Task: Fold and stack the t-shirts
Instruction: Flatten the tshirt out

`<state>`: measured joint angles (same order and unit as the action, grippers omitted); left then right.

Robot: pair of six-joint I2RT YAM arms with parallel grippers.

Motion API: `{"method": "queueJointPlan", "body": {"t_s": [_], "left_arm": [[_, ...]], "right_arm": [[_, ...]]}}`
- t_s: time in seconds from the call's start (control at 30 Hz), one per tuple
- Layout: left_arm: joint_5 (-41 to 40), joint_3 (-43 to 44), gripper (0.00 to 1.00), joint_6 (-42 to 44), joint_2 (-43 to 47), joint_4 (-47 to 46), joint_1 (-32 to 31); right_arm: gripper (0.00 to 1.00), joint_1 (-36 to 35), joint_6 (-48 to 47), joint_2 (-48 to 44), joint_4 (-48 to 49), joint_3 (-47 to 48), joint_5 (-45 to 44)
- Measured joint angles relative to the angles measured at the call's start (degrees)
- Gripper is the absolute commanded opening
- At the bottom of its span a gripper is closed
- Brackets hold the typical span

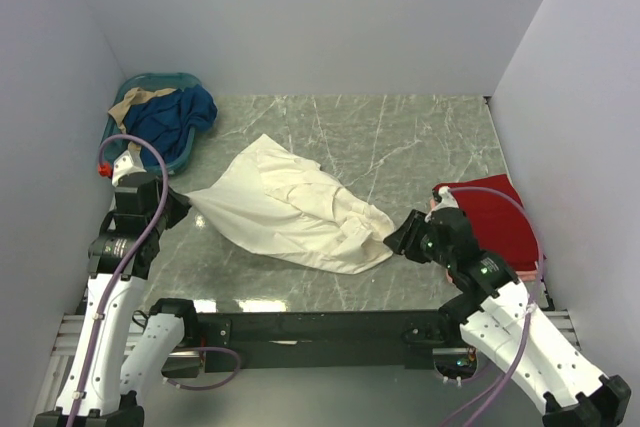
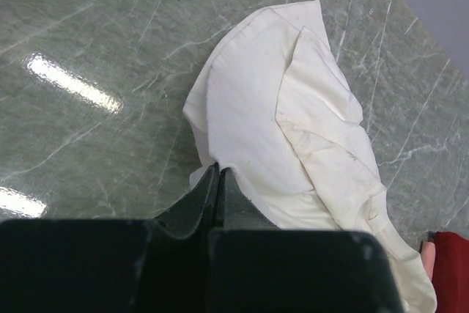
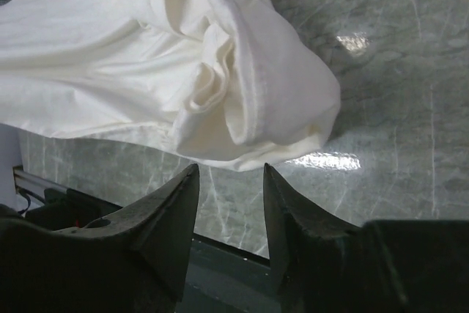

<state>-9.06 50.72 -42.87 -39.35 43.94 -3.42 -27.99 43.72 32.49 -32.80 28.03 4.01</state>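
A crumpled cream-white t-shirt (image 1: 290, 209) lies stretched across the middle of the marble table. My left gripper (image 1: 180, 199) is shut on its left corner; in the left wrist view the cream-white t-shirt (image 2: 278, 130) spreads away from the pinched jaws of my left gripper (image 2: 218, 174). My right gripper (image 1: 400, 237) stands open just off the shirt's right end. In the right wrist view the bunched hem of the t-shirt (image 3: 242, 93) lies just beyond my right gripper (image 3: 231, 170), nothing between the fingers. A folded red t-shirt (image 1: 495, 215) lies at the right.
A teal basket (image 1: 160, 122) at the back left holds blue and tan clothes. White walls close in the table (image 1: 420, 137) on three sides. The near table edge and black rail (image 3: 220, 254) show under my right gripper.
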Motion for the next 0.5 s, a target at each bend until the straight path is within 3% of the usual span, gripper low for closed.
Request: {"method": "queueJointPlan", "body": {"t_s": [0.17, 0.27, 0.5], "left_arm": [[0.22, 0.0, 0.01, -0.02, 0.22, 0.07, 0.02], [0.31, -0.02, 0.01, -0.04, 0.15, 0.04, 0.02], [0.7, -0.02, 0.01, -0.02, -0.09, 0.02, 0.02]], "right_arm": [[0.51, -3.04, -1.95, 7.58, 1.92, 5.55, -0.11], [0.51, -9.05, -2.25, 13.79, 4.07, 8.83, -2.75], [0.51, -14.43, -1.33, 23.76, 5.84, 9.94, -7.06]]}}
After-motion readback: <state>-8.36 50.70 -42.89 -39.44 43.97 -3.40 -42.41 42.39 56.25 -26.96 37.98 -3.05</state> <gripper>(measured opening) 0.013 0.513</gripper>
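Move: The right hand, empty and half open, hovers just off the white shirt's bunched right end; the loose fold it goes for lies about 7 cm to its left, 2 cm ahead and some 5 cm below. The shirt's middle is some 20 cm left and 6 cm ahead, and the red t-shirt about 23 cm right and 5 cm ahead. From the left hand, which holds the shirt's left end raised, that fold is about 39 cm right, 4 cm back and 15 cm lower. The right hand swings about 6 cm left and slightly forward in a low arc, over the shirt's bunched right end, first rising some 2 cm and then sinking about 3 cm towards the loose fold, while the wrist turns about 10 degrees counter-clockwise and dips its left side a little with the fingers still half open. The left hand stays in place, fingers shut, keeping its pinch on the shirt's raised left end; whether the right fingertips touch the fold yet can't be seen. ##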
